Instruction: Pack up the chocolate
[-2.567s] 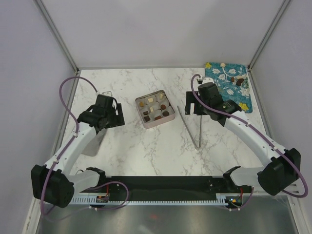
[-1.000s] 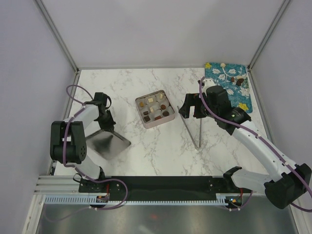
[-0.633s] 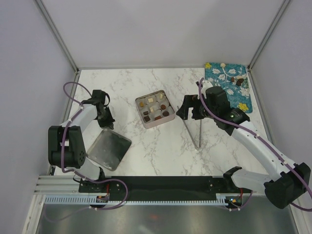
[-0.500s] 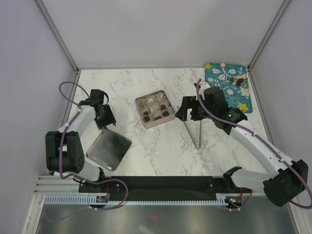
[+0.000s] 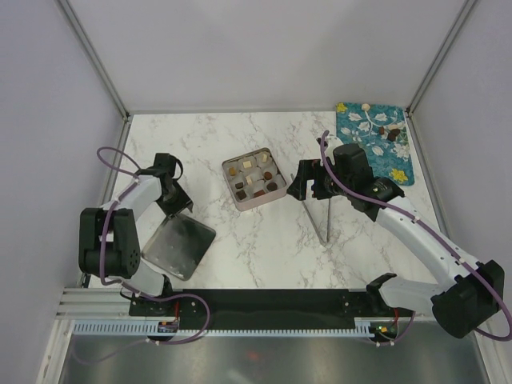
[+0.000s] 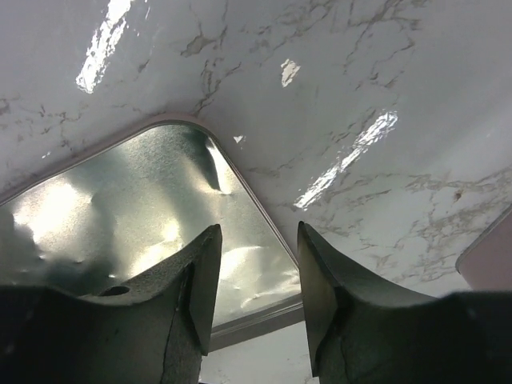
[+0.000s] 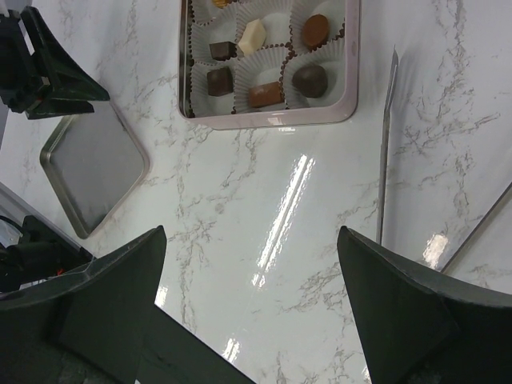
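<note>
The chocolate (image 5: 253,178) sits in paper cups inside the open pink tin (image 5: 240,200) at the table's middle; the right wrist view shows several pieces (image 7: 264,94). More pieces (image 5: 391,133) lie on the blue flowered cloth (image 5: 364,136). The tin's lid (image 5: 180,246) lies upside down, metal side up, at the left. My left gripper (image 5: 181,205) is closing over the lid's far corner (image 6: 120,224) with nothing between its fingers (image 6: 200,280). My right gripper (image 5: 301,182) is wide open just right of the tin, above bare marble (image 7: 250,236).
Long metal tongs (image 5: 316,212) lie in a V on the table below the right gripper; both arms show in the right wrist view. The tin's rim (image 7: 272,120) and the lid (image 7: 96,172) also show there. Walls close in the table's left, right and back.
The left gripper opened and let go of the lid, which dropped flat, upside down, onto the table. The right gripper edged left toward the tin.
</note>
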You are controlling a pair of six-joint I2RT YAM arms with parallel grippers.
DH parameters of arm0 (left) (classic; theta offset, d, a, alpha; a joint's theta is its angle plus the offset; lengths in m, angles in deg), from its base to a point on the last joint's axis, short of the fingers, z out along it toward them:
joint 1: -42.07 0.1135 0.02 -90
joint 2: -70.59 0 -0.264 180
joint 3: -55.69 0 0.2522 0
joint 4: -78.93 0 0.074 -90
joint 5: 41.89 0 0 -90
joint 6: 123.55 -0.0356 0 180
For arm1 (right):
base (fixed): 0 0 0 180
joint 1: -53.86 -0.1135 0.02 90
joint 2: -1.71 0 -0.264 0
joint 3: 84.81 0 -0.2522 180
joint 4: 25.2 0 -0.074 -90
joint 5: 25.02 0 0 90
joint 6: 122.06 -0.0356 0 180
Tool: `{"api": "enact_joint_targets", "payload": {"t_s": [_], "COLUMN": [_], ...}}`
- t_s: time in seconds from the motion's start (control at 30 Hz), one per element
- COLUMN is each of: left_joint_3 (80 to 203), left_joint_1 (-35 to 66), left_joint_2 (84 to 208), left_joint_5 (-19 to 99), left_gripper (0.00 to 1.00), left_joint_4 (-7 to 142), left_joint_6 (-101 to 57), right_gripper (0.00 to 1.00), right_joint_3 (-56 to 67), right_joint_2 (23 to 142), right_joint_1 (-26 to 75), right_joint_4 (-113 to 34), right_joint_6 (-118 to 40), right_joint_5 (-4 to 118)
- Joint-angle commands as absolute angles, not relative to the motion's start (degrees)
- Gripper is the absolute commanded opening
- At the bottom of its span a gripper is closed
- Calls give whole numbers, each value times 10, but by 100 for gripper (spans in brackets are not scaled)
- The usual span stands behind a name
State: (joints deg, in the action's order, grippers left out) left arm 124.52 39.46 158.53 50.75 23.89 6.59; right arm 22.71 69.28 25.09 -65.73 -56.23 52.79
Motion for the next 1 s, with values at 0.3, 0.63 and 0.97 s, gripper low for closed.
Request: {"api": "enact_joint_targets", "payload": {"t_s": [0.3,0.63,0.97], "left_joint_3": [1206,1236,1336], "left_joint_1": [357,357,356], "left_joint_2": [1672,1627,1454], "left_joint_5": [538,528,404], "left_gripper": [42,4,2], "left_joint_4": [294,268,217], "left_joint_6": [172,137,55], "right_gripper": [96,96,96], "right_joint_3": [231,215,170], "right_joint_2": [686,706,715], "right_joint_1": [247,248,248], "right_joint_4": [-645,-657,-627], "right_joint_6": [-547,-543,-555], "right_joint_5": [534,526,434]}}
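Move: The lid lies flat below my open left hand, with its far right rim almost between my fingers; its middle is about 9 cm back, 3 cm to the left and roughly 4 cm down. The chocolate box sits some 9 cm ahead and 19 cm to the right of my left hand, about 3 cm lower. From my right hand, the lid's middle is roughly 34 cm left, 10 cm back and 20 cm below. I lower my left hand about 3 cm and slightly back, so my half-open fingers straddle the lid's far right rim. Down there I ease a little right while closing to pinch the rim, then raise my hand quickly, some 8 cm, swinging the fingertips forward about 15 degrees and keeping the pinch. ##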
